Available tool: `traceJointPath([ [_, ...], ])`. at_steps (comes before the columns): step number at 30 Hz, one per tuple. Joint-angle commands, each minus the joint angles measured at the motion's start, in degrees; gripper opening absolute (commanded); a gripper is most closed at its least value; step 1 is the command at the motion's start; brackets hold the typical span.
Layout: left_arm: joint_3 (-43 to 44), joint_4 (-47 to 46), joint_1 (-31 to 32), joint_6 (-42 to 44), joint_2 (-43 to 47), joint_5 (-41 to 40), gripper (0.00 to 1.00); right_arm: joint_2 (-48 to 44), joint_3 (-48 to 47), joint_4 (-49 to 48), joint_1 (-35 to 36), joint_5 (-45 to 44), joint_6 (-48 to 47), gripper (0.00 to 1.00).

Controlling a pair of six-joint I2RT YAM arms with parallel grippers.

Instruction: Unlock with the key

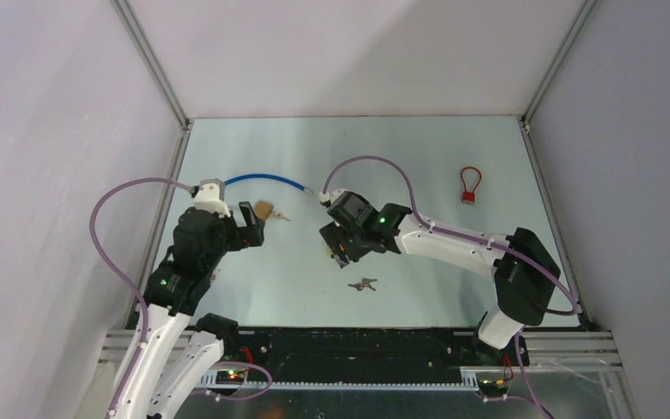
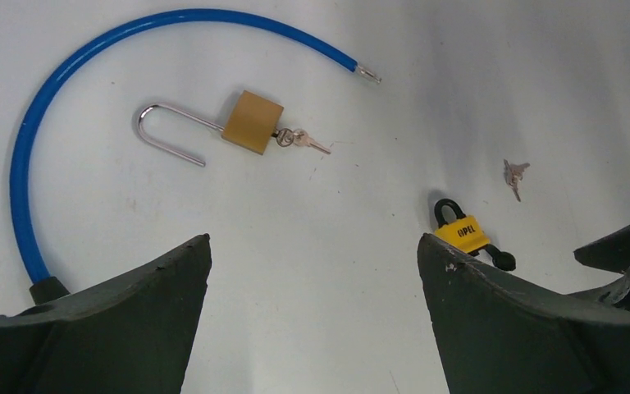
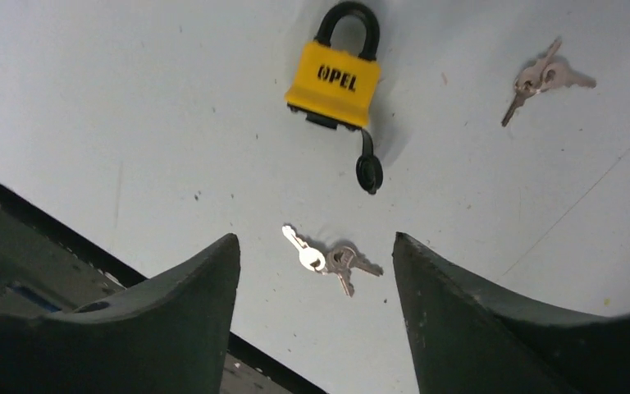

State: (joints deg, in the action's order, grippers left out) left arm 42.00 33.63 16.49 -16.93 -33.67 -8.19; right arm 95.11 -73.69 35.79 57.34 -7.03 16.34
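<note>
A brass padlock (image 2: 252, 121) lies on the table with its shackle swung out and a key (image 2: 299, 139) in its keyhole; it shows beside my left gripper (image 1: 253, 223) from above. My left gripper (image 2: 313, 246) is open and empty, short of that padlock. A yellow padlock (image 3: 334, 78) with a black shackle lies ahead of my right gripper (image 3: 315, 242). The right gripper is open above a small bunch of keys (image 3: 328, 258) lying between its fingertips. From above, my right gripper (image 1: 340, 244) hides the yellow padlock.
A blue cable lock (image 1: 262, 179) curves behind the brass padlock. A red lock (image 1: 469, 186) lies at the far right. Another key bunch (image 3: 541, 78) lies near the yellow padlock. Keys (image 1: 363, 284) lie close to the table's dark front edge (image 1: 358, 336).
</note>
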Motion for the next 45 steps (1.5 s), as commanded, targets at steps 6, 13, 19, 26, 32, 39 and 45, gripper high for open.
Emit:
traceJointPath([
  [6, 2.4, -0.8, 0.1, -0.3, -0.7, 7.4, 0.98, 3.9, 3.6, 3.2, 2.0, 3.9, -2.6, 0.57],
  [13, 2.1, -0.8, 0.1, -0.2, 0.2, 10.2, 0.98, 9.8, 3.8, 4.5, 3.3, 2.6, -1.6, 0.57],
  [19, 1.7, -0.8, 0.1, -0.2, 0.4, 12.5, 0.98, 12.6, 6.0, 4.2, 4.3, 3.6, -0.1, 0.56],
  [26, 1.9, -0.9, 0.1, -1.3, -1.8, 14.2, 0.98, 9.9, 11.5, 1.5, 4.3, 4.4, 1.8, 0.35],
  [32, 0.9, -1.8, 0.2, -5.1, -4.6, 16.8, 0.98, 5.7, 16.2, -3.1, 4.2, 4.8, 2.7, 0.07],
  [39, -4.1, -7.1, 1.2, -11.7, -5.1, 21.1, 0.98, -2.7, 21.4, -12.2, 2.7, 4.5, 3.0, 0.00],
  [45, -9.5, -16.1, 4.7, -21.4, -6.0, 23.7, 0.98, -11.4, 28.4, -24.6, 2.3, 7.2, 1.1, 0.00],
])
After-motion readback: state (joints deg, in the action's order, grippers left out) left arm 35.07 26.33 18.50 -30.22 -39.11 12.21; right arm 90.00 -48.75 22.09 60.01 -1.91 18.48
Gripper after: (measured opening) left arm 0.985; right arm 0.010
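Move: The near key bunch lies about 6 cm back, 3 cm right and 10 cm below the right hand; the yellow padlock is some 3 cm ahead and 3 cm left of that hand, and the small far keys about 7 cm ahead and 4 cm right, all about as low. From the left hand the padlock is roughly 17 cm right, 2 cm ahead and 19 cm below. Right hand sinks 9 cm, drawing back-right, and pinches the keys; left goes 8 cm right towards padlock. ##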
